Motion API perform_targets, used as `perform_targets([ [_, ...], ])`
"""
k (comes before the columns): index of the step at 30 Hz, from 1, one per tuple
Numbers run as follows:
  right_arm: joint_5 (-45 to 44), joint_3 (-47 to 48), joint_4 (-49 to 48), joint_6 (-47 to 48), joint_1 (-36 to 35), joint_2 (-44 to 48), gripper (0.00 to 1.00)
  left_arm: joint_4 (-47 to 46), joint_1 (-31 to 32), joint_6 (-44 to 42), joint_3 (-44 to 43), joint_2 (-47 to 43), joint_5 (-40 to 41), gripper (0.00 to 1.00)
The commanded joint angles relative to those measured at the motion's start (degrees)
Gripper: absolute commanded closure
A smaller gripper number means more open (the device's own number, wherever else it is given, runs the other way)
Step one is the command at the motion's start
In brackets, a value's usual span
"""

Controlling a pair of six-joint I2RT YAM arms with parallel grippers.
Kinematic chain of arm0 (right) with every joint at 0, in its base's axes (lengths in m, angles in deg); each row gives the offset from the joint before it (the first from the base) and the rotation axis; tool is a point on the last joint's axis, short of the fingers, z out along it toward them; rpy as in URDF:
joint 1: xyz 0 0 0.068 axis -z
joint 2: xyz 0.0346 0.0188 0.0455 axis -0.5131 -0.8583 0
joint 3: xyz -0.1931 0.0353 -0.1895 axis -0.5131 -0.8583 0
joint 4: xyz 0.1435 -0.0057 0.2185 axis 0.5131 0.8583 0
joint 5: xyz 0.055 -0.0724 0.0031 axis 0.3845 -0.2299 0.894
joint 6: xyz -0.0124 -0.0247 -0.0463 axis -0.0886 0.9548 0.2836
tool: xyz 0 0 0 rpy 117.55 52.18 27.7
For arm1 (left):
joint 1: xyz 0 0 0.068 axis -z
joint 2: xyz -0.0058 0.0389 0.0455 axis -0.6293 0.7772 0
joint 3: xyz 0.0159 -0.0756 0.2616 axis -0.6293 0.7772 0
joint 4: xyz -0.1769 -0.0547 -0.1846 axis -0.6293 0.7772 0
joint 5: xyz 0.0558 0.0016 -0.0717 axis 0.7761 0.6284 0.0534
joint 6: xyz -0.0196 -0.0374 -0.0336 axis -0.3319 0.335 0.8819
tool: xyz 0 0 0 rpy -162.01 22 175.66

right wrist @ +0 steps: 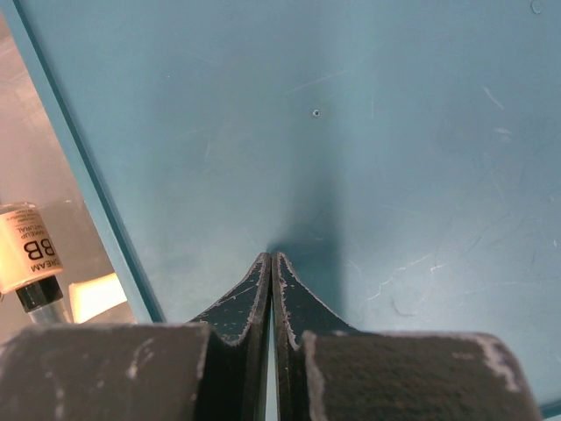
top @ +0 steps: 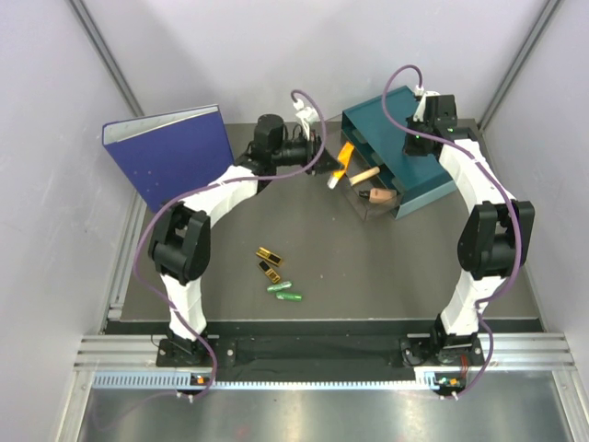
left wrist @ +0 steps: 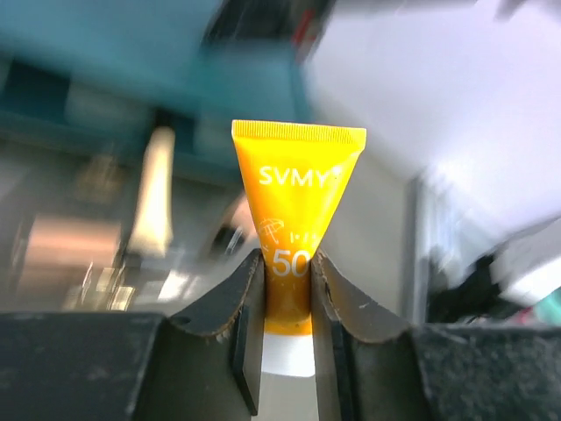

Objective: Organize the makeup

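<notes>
My left gripper (left wrist: pixel 287 289) is shut on the lower body of the yellow-orange tube (left wrist: pixel 296 202), with its white cap toward my wrist. From above, the tube (top: pixel 342 158) hangs above the table beside the teal drawer box (top: pixel 419 180). Two beige bottles (top: pixel 366 175) (top: pixel 377 195) lie in the box's pulled-out clear drawer. One of them, labelled BB (right wrist: pixel 26 254), shows at the left of the right wrist view. Two gold-and-black cases (top: pixel 269 254) (top: pixel 268 270) and two green capsules (top: pixel 279 286) (top: pixel 291 296) lie on the mat. My right gripper (right wrist: pixel 272 263) is shut and empty, tips close over the box's top (right wrist: pixel 351 132).
A large blue binder (top: pixel 170 152) stands at the back left. The teal drawer box takes up the back right corner. Grey walls enclose the dark mat (top: pixel 368 267) on three sides.
</notes>
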Motion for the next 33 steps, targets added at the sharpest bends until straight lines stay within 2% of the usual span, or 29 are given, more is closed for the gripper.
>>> perform_targets([
  [1,1.57,-1.74,6.28,0.0,-0.5,-3.06,1.0,-49.53,-0.11,38.17,-0.84,3.57,-2.09,1.0],
  [3,1.57,-1.92,6.28,-0.08,-0.5,-2.97,1.0,-53.1,-0.02,45.06,-3.3,7.6,-0.5,1.0],
  [6,1.57,-2.18,6.11,0.09,-0.5,-2.88,1.0,-59.09,0.24,47.13,-6.56,10.69,2.93,0.98],
  [7,1.48,-2.45,6.02,0.09,-0.5,-2.79,1.0,-58.57,0.59,45.99,-7.96,11.05,3.46,0.88],
  [8,1.48,-2.45,6.11,0.09,-0.5,-2.71,1.0,-54.47,0.77,44.5,-8.76,11.23,3.99,0.83],
  [10,1.31,-2.45,6.11,0.09,-0.5,-2.7,1.0,-49.27,1.21,37.65,-9.81,11.15,4.43,0.81],
  [11,1.31,-2.54,6.02,0.18,-0.5,-2.71,1.0,-44.46,1.3,35.45,-9.82,10.88,5.91,0.73],
  [16,1.48,-2.27,6.02,0.09,-0.5,-2.97,1.0,-30.9,1.65,23.76,-10.08,10.18,9.96,0.69],
  [19,1.4,-1.83,6.11,0.18,-0.59,-3.23,1.0,-18.7,2.61,14.89,-12.18,9.65,13.91,0.54],
  [21,1.4,-1.4,6.37,0.18,-0.5,-3.41,1.0,-14.37,3.23,10.32,-13.59,10.17,14.54,0.5],
  [26,1.48,-0.6,6.55,0.09,-0.5,-3.85,1.0,-13.82,3.32,11.35,-14.74,12.02,14.98,0.44],
  [30,1.31,-0.69,6.55,0.18,-0.41,-3.85,1.0,-13.65,3.23,10.21,-14.74,11.15,16.12,0.32],
  [31,1.31,-0.69,6.63,0.18,-0.5,-3.85,1.0,-12.52,3.15,9.51,-14.83,10.71,16.9,0.25],
  [33,1.4,-0.6,6.63,0.18,-0.5,-3.85,1.0,-10.85,2.97,6.44,-14.83,9.57,17.52,0.21],
])
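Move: The left hand holds the orange tube, fingers pointing right. The middle of the open clear drawer is about 16 cm ahead, 7 cm to the right and 20 cm below. In the drawer the beige tube lies roughly 16 cm ahead and 9 cm right of this hand, the black-capped foundation bottle 9 cm ahead and 12 cm right. From the idle right hand the drawer's middle is some 6 cm ahead, 14 cm left and 15 cm below. Still gripping the orange tube, the left hand swings up about 8 cm while the wrist tips the fingers upward by nearly 30 degrees, easing forward and right towards the open drawer. It then sinks most of that height again, the fingers dipping back down and yawing a little counter-clockwise, and carries on to some 7 cm forward and 5 cm right of its start as the fingers open wide, letting go of the tube from above over the drawer's near side. ##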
